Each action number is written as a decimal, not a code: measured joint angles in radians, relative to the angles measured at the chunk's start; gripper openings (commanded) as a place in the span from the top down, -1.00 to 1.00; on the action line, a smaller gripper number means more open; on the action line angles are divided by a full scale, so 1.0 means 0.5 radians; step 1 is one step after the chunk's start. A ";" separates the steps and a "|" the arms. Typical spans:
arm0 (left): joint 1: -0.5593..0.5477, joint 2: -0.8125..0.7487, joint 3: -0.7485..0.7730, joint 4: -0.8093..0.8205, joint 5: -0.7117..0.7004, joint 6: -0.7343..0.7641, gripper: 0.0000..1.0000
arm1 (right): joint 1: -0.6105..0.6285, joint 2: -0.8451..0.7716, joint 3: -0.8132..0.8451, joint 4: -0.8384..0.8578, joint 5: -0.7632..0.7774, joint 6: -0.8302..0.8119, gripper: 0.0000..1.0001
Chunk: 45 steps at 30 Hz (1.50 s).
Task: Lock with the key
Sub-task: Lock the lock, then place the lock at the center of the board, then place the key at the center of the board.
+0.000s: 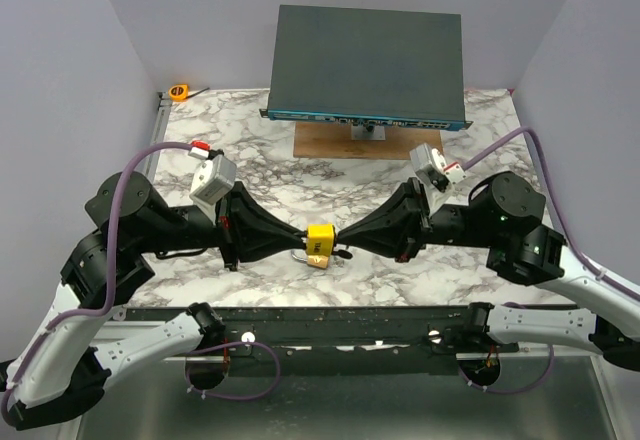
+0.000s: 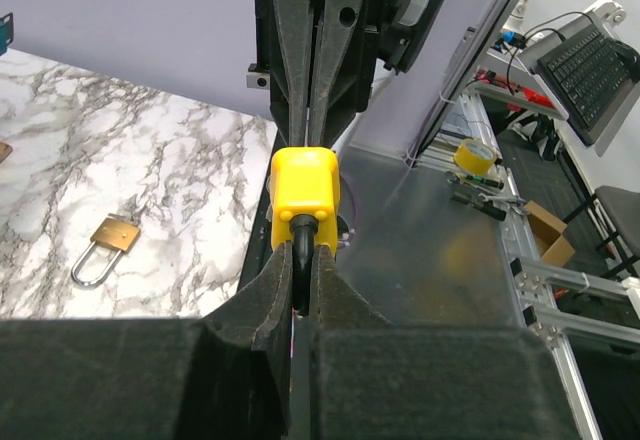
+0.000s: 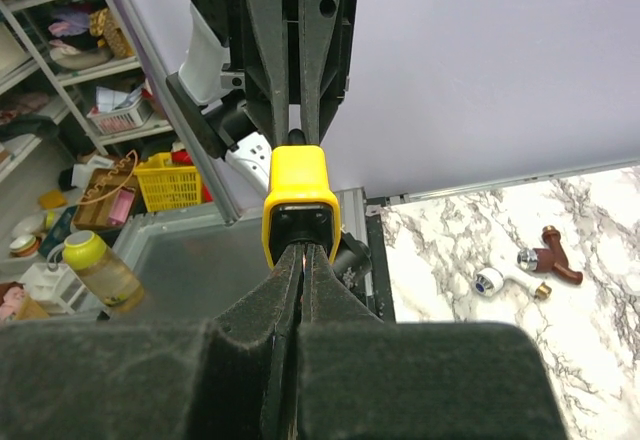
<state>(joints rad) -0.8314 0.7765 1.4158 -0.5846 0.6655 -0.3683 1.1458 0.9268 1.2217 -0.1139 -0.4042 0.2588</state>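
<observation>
A yellow padlock hangs above the marble table between both grippers. My left gripper comes in from the left and is shut on the padlock's black shackle, seen just in front of the yellow body. My right gripper comes in from the right, its jaws pinched together at the dark keyhole face of the padlock. The key is almost wholly hidden between the right gripper's pads; only a thin sliver shows there.
A brass padlock lies on the marble under the yellow one. A dark flat box on a wooden board stands at the back. An orange tape measure sits far left. Small tap parts lie on the table.
</observation>
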 measured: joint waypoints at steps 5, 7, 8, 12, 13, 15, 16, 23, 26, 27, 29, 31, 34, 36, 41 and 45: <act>0.011 -0.008 0.000 -0.002 0.002 0.001 1.00 | 0.000 -0.030 -0.015 -0.018 0.021 -0.014 0.98; 0.011 -0.010 0.000 -0.002 0.003 0.002 1.00 | -0.001 -0.040 -0.019 -0.021 0.024 -0.018 0.98; 0.012 -0.013 0.000 -0.004 0.003 0.002 1.00 | -0.001 -0.044 -0.021 -0.023 0.024 -0.020 0.98; 0.016 -0.041 0.000 -0.002 0.005 0.002 1.00 | 0.000 -0.059 -0.023 -0.031 0.026 -0.033 0.98; 0.018 -0.047 0.000 -0.002 0.005 0.003 1.00 | -0.001 -0.064 -0.026 -0.037 0.032 -0.034 0.98; 0.024 -0.056 0.000 -0.002 0.005 0.005 1.00 | -0.001 -0.079 -0.032 -0.060 0.050 -0.040 0.98; 0.025 -0.058 0.000 -0.002 0.004 0.008 1.00 | 0.000 -0.089 -0.037 -0.076 0.063 -0.047 0.98; 0.056 -0.094 -0.014 -0.005 -0.085 0.018 1.00 | -0.001 -0.174 -0.092 -0.172 0.262 -0.065 0.98; 0.081 -0.097 -0.033 -0.005 -0.184 0.016 1.00 | 0.000 -0.175 -0.111 -0.201 0.376 -0.064 0.98; 0.095 -0.096 -0.043 -0.015 -0.246 0.012 1.00 | 0.000 -0.170 -0.120 -0.211 0.420 -0.063 0.98; 0.134 -0.092 -0.069 -0.030 -0.340 0.000 1.00 | 0.000 -0.156 -0.135 -0.235 0.511 -0.061 0.98; 0.211 -0.092 -0.115 -0.040 -0.425 -0.035 1.00 | 0.000 -0.132 -0.148 -0.239 0.611 -0.047 0.98; 0.321 -0.091 -0.212 -0.043 -0.530 -0.097 1.00 | -0.001 -0.095 -0.190 -0.234 0.765 -0.010 0.98; 0.396 -0.090 -0.318 -0.034 -0.608 -0.179 1.00 | -0.001 -0.069 -0.234 -0.226 0.848 0.023 0.98; 0.509 -0.071 -0.574 -0.025 -0.780 -0.368 1.00 | -0.108 0.012 -0.359 -0.185 0.900 0.134 0.98; 0.563 -0.012 -0.737 0.015 -0.873 -0.501 1.00 | -0.586 0.073 -0.526 -0.050 0.628 0.300 0.98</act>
<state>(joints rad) -0.5499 0.7704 1.0473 -0.5770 0.2291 -0.6189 0.8528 0.9634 0.9585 -0.1390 -0.0902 0.4088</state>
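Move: The yellow lock hangs between the two hands: from the left hand, which pinches the lock's shackle end, the lock body lies about 3 cm to the right, level and at the same height. From the right hand, shut at the keyhole end, the body is some 3 cm to the left. A brass padlock lies roughly 17 cm ahead of the left hand, 2 cm to its right and 40 cm below; a white pipe fitting lies about 20 cm to the left of that padlock. The yellow lock stays pinched in the left hand while the right hand, fingers still shut on a thin key, draws rightward away from the lock's keyhole end and the left hand eases a little left. Both then swing forward and down over the table, about 15 cm each way, the left wrist turning some 40 degrees counter-clockwise and the right some 35 clockwise, both pitching down. ##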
